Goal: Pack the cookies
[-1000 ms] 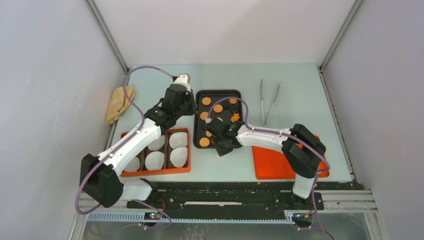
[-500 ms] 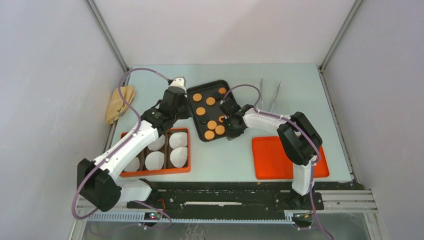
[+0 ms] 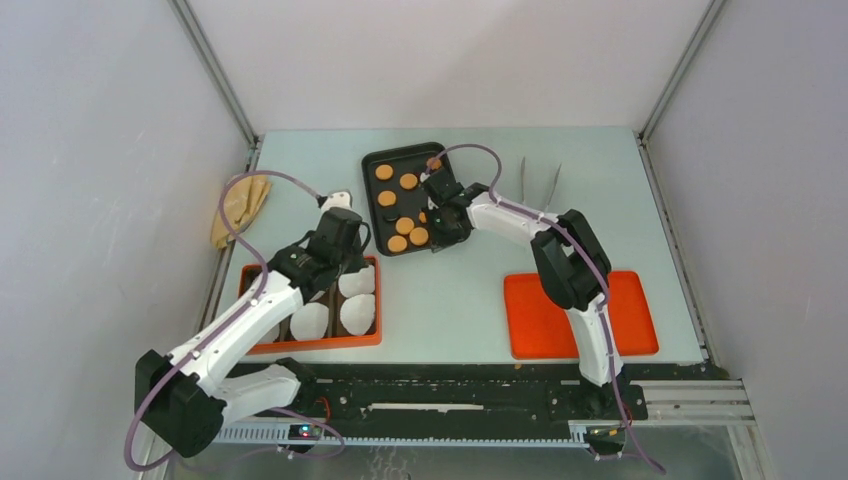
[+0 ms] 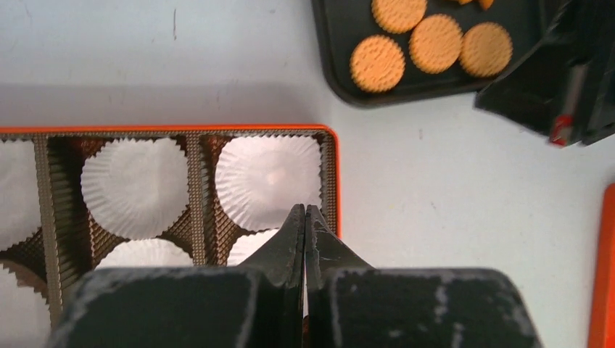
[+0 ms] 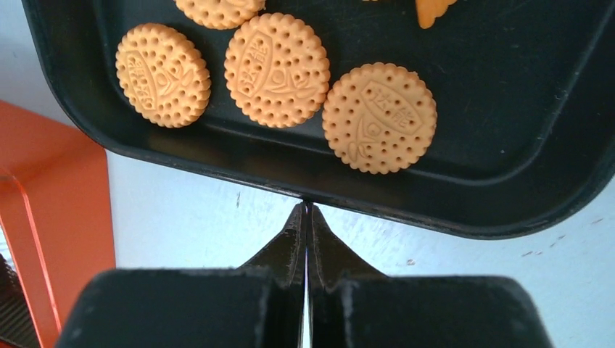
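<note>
The cookies point(image 3: 402, 226) lie in a black tray point(image 3: 372, 165) at the table's back middle, mostly round orange discs. Three round ones point(image 5: 276, 69) sit along the tray's near rim point(image 5: 239, 163), with an orange fish-shaped piece point(image 5: 435, 9) beyond. My right gripper point(image 3: 436, 243) is shut, its tips point(image 5: 306, 210) touching that rim from outside. My left gripper point(image 4: 305, 212) is shut and empty above the right-hand column of an orange box point(image 3: 310, 343), over its white paper liners point(image 4: 268, 181). The tray's corner with cookies point(image 4: 435, 43) shows in the left wrist view.
A flat orange lid point(image 3: 600, 325) lies at the near right. Metal tongs point(image 3: 535, 200) lie behind it, right of the tray. A crumpled brown cloth point(image 3: 243, 205) sits at the left wall. The right gripper's black body point(image 4: 558, 80) shows beside the tray.
The black tray slid and turned toward the back left with my right gripper against it. My left gripper drew back from the tray's left side to above the orange box.
</note>
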Available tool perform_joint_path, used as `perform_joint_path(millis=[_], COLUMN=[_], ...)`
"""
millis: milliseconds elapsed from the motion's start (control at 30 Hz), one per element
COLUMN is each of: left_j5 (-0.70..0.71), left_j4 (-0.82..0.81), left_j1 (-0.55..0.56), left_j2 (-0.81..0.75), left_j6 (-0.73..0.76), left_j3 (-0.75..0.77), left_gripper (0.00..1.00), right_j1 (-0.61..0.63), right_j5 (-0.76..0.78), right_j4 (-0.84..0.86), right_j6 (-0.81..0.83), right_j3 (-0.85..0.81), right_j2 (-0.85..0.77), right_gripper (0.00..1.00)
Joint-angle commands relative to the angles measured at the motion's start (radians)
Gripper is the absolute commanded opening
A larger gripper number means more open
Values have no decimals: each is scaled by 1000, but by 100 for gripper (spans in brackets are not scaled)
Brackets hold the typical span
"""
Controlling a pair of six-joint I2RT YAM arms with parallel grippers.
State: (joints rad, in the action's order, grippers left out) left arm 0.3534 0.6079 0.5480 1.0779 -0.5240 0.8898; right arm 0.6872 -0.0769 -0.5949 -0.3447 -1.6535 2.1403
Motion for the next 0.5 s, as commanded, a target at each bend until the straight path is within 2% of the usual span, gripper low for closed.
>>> perform_joint_path(millis=[0,133,300,467], left_j5=[55,56,37,26], left_j4=[14,-17,-109,-132], left_j1=[10,21,48,83], left_j2=[35,155,296,376], left_j6=[-44,-51,-76,-98], left_j3=[-38,-39,-73,-67], left_gripper=[0,0,0,0], right_j1=[-59,-75,-79,-88], right_j5=[-12,-25,-20,-8], right_j4=[24,18,52,61], right_j6=[9,25,21,12], right_j3=[-92,-77,102,220], right_j2=[15,-36,-239,-387], right_gripper=[0,0,0,0])
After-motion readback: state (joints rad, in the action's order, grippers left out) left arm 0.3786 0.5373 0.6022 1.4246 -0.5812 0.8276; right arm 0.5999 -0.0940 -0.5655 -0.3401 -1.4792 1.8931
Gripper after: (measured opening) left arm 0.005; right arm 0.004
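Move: The right gripper's shut tips are at the baking tray's near rim, the tray's middle about 11 cm ahead and 5 cm left. In the tray's near row, one cookie lies about 4 cm ahead and 1 cm right of the tips, the next 4 cm ahead and 3 cm left. From the left gripper, the box's far-right paper cup is about 1 cm ahead, 2 cm left and 13 cm below; the box's far-right corner is some 5 cm ahead and 3 cm right. Lower the shut left gripper about 11 cm, nearly straight down to the packing box's far-right paper cup, tipping the fingers some 15 degrees steeper. Meanwhile keep pushing the tray's near rim forward with the right's shut tips, reaching 3 cm, then come free: draw back as far, rising 5 to 6 cm and sliding right about 5 cm overall. ##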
